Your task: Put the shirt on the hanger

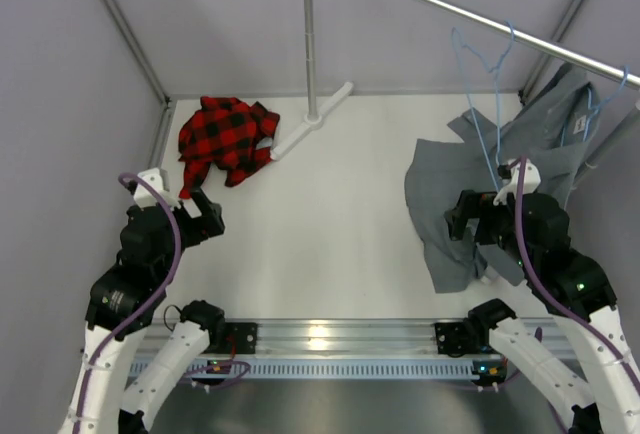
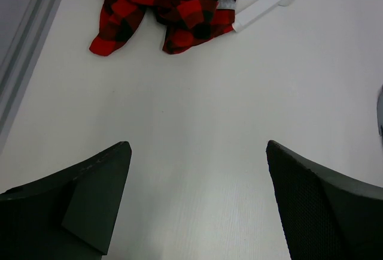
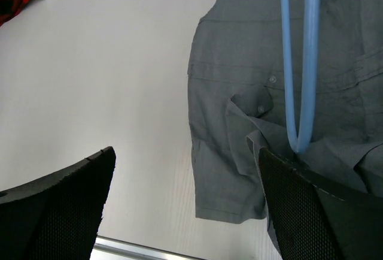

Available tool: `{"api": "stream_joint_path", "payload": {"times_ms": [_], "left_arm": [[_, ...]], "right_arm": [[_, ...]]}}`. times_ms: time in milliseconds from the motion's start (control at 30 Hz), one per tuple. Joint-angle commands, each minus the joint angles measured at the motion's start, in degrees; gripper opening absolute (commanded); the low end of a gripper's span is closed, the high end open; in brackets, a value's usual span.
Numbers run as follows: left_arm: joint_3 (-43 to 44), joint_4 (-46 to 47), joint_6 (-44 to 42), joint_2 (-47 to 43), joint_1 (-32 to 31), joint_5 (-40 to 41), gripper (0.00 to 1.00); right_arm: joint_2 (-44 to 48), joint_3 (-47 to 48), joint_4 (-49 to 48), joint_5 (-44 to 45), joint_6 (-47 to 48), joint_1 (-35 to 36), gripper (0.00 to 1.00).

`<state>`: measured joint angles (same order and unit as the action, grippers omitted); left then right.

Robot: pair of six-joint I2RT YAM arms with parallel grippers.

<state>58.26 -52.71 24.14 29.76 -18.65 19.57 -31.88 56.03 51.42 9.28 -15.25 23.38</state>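
Note:
The red-and-black plaid shirt (image 1: 228, 137) lies crumpled on the white table at the back left, and shows at the top of the left wrist view (image 2: 167, 2). The thin light-blue hanger (image 1: 490, 84) hangs bare from the metal rod, its lower end just above my right gripper (image 1: 470, 219). In the right wrist view the hanger (image 3: 299, 62) ends close by my right finger; I cannot tell if they touch. My right gripper (image 3: 185, 152) is open and empty. My left gripper (image 1: 200, 209) is open and empty, a little in front of the shirt (image 2: 197, 152).
A large grey garment (image 1: 480, 184) drapes from a second blue hanger (image 1: 590, 104) at the right and spreads onto the table (image 3: 239, 92). The rack's pole and white foot (image 1: 312, 104) stand at the back centre. Grey walls close in left and right. A metal rail (image 1: 330, 339) runs along the near edge.

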Motion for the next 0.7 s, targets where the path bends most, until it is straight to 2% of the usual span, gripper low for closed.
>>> {"api": "stream_joint_path", "payload": {"times_ms": [0, 200, 300, 400, 500, 567, 600, 667], "left_arm": [[-0.51, 2.87, 0.73, -0.05, -0.15, 1.52, 0.98], [-1.74, 2.96, 5.38, 2.05, -0.15, 5.82, 0.98], [-2.10, 7.42, 8.11, 6.44, -0.15, 4.70, 0.98], [-0.17, 10.85, 14.00, 18.72, -0.07, 6.52, 0.98], [2.02, 17.87, 11.12, 34.54, 2.73, 8.29, 0.98], [2.91, 23.41, 6.38, 43.49, 7.90, 0.17, 0.98], [3.78, 29.01, 0.61, 45.63, 9.76, -11.37, 0.98], [4.14, 33.44, -5.65, 50.47, 9.69, -14.11, 0.98]], "right_arm": [[-0.20, 2.07, -3.25, 1.00, -0.84, 0.00, 1.00], [-0.20, 1.63, -4.66, -0.92, -1.19, 0.00, 0.99], [-0.03, 0.49, -7.72, -4.43, -2.42, 0.00, 0.99], [0.06, -1.97, -12.98, -8.83, -4.34, 0.00, 0.99], [-0.46, -4.61, -17.91, -13.31, -6.19, 0.09, 0.99], [-1.34, -6.02, -19.33, -14.63, -6.64, 0.00, 0.99], [-1.69, -6.46, -20.21, -15.42, -6.81, 0.00, 1.00], [-2.48, -7.07, -21.27, -16.13, -6.99, 0.09, 0.99]]}}
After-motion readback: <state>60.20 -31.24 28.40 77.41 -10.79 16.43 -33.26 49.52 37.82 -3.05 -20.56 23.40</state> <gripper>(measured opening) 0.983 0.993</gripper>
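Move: The red shirt lies crumpled on the table, its middle about 31 cm ahead of the left hand, 3 cm to its left and 26 cm below; the white rack foot stands some 24 cm to the right of the shirt and 5 cm farther out. The blue hanger's lower end is close to the right hand, about 3 cm ahead, 5 cm to its right and nearly level. The grey shirt spreads below, its middle roughly 17 cm ahead of that hand and 17 cm right. After a slow start the left hand, fingers wide open, speeds forward about 16 cm and down 13 cm towards the near edge of the red shirt, tipping some 25 degrees further down and turning a little counter-clockwise, without reaching the cloth. Meanwhile the right hand, also open, shifts about 5 cm left and slightly forward, rising a centimetre and sinking back, while it rolls its left side up and turns counter-clockwise some 10 degrees each, so that the hanger's lower end comes between its fingers, close beside the right one. ##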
